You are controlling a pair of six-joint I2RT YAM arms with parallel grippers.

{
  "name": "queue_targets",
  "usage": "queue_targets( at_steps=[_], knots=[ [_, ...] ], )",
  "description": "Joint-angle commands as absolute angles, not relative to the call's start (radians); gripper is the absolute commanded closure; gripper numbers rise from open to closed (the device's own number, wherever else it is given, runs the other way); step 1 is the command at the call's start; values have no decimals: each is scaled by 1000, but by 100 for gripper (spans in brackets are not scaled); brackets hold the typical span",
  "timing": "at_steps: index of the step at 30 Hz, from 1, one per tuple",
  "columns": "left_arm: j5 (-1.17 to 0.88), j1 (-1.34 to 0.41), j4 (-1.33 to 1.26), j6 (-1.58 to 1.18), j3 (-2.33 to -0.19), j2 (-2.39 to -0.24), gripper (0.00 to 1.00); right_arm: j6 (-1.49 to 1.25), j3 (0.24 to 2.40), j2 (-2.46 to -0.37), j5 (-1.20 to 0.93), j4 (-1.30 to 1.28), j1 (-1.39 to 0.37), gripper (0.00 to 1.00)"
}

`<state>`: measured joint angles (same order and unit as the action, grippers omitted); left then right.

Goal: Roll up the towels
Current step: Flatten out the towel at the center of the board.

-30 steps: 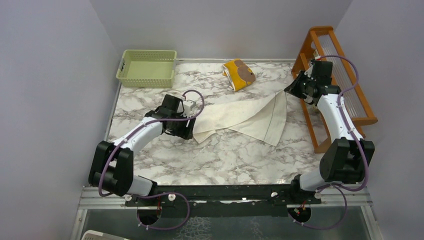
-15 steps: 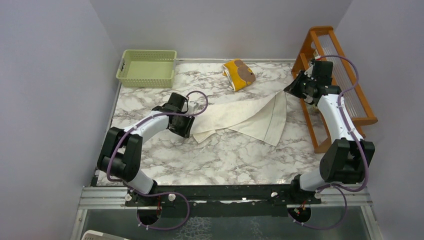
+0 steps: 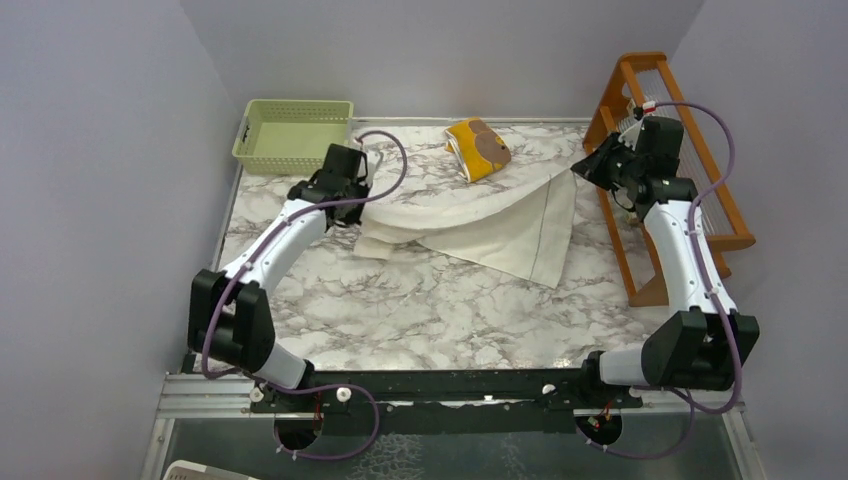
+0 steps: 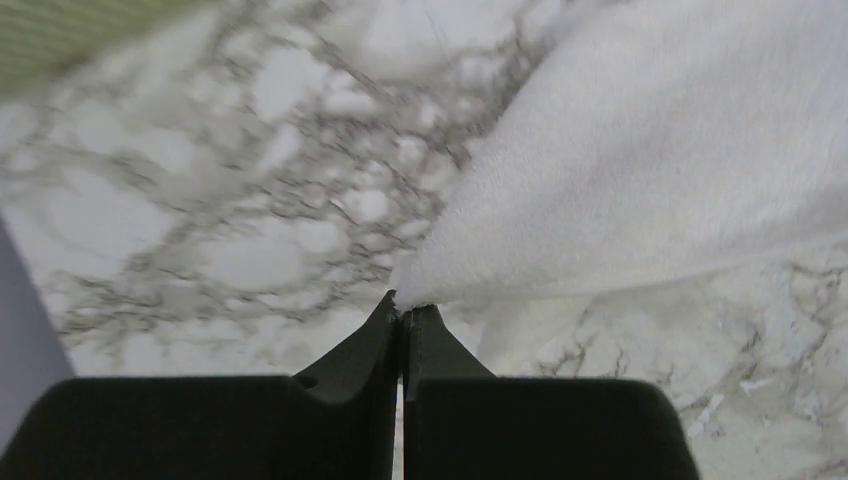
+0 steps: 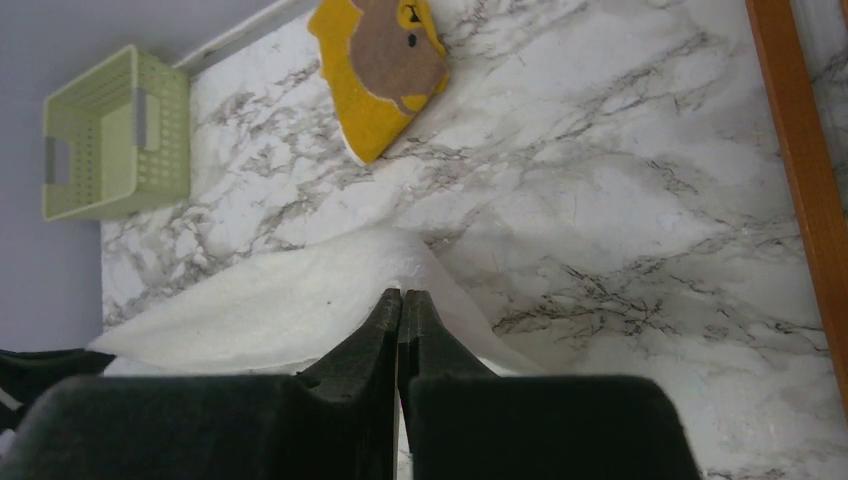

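The cream-white towel (image 3: 470,225) hangs stretched between both grippers over the marble table, its lower edge sagging onto the tabletop. My left gripper (image 3: 358,197) is shut on the towel's left corner; in the left wrist view its tips (image 4: 405,308) pinch the cloth (image 4: 650,170). At the towel's far right corner, my right gripper (image 3: 580,170) is shut too, and the right wrist view shows its tips (image 5: 402,295) buried in the cream fabric (image 5: 270,310). The mustard-yellow towel (image 3: 478,148) with its brown patch lies folded at the back (image 5: 385,65).
A pale green basket (image 3: 295,135) stands at the back left corner, close behind the left gripper (image 5: 115,135). A wooden rack (image 3: 690,190) leans along the right wall beside the right arm (image 5: 800,170). Grey walls close in the table on three sides.
The left gripper shut on the cream towel's left corner and drew it back and left toward the basket. The towel now hangs tauter. The right gripper rose slightly with its corner.
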<state>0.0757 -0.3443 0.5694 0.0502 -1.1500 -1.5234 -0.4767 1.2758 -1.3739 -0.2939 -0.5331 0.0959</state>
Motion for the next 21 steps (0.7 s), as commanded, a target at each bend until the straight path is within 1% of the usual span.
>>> queue_targets(
  at_steps=[1,6,9,12,16,18,21],
  knots=[
    [259,-331,522,49,-1340,-1387,100,-468,1349,-1306,-373,-472,103,99],
    [313,-331,504,84,-1528,-1322,100,-458,1468,-1284,-391,-510,101,99],
    [333,-331,505,81,-1552,-1260,100,-451,1543,-1272,-376,-557,100,99],
    [357,-331,505,52,-1502,-1162,100,-453,1569,-1237,-374,-573,88,99],
    [372,-331,512,-1,-1378,-999,100,-450,1528,-1154,-368,-580,56,99],
    [367,-331,535,-31,-1311,-918,100,-449,1494,-1096,-363,-587,37,99],
    [365,-331,616,-86,-1265,-812,100,-451,1476,-1001,-360,-639,17,99]
  ],
)
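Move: Both hands already hold the white towel by its far edge, and the board's centre, where it belongs, is about 19 cm right and 3 cm back of the left hand, some 9 cm below. The yellow towel is 16 cm ahead and 25 cm right of that hand, the green basket 17 cm ahead and 12 cm left. From the right hand, the centre is some 26 cm left, 7 cm back and 21 cm below. Still pinching the white towel, both hands whip upward, the left about 30 cm, the right 18, then draw back. ##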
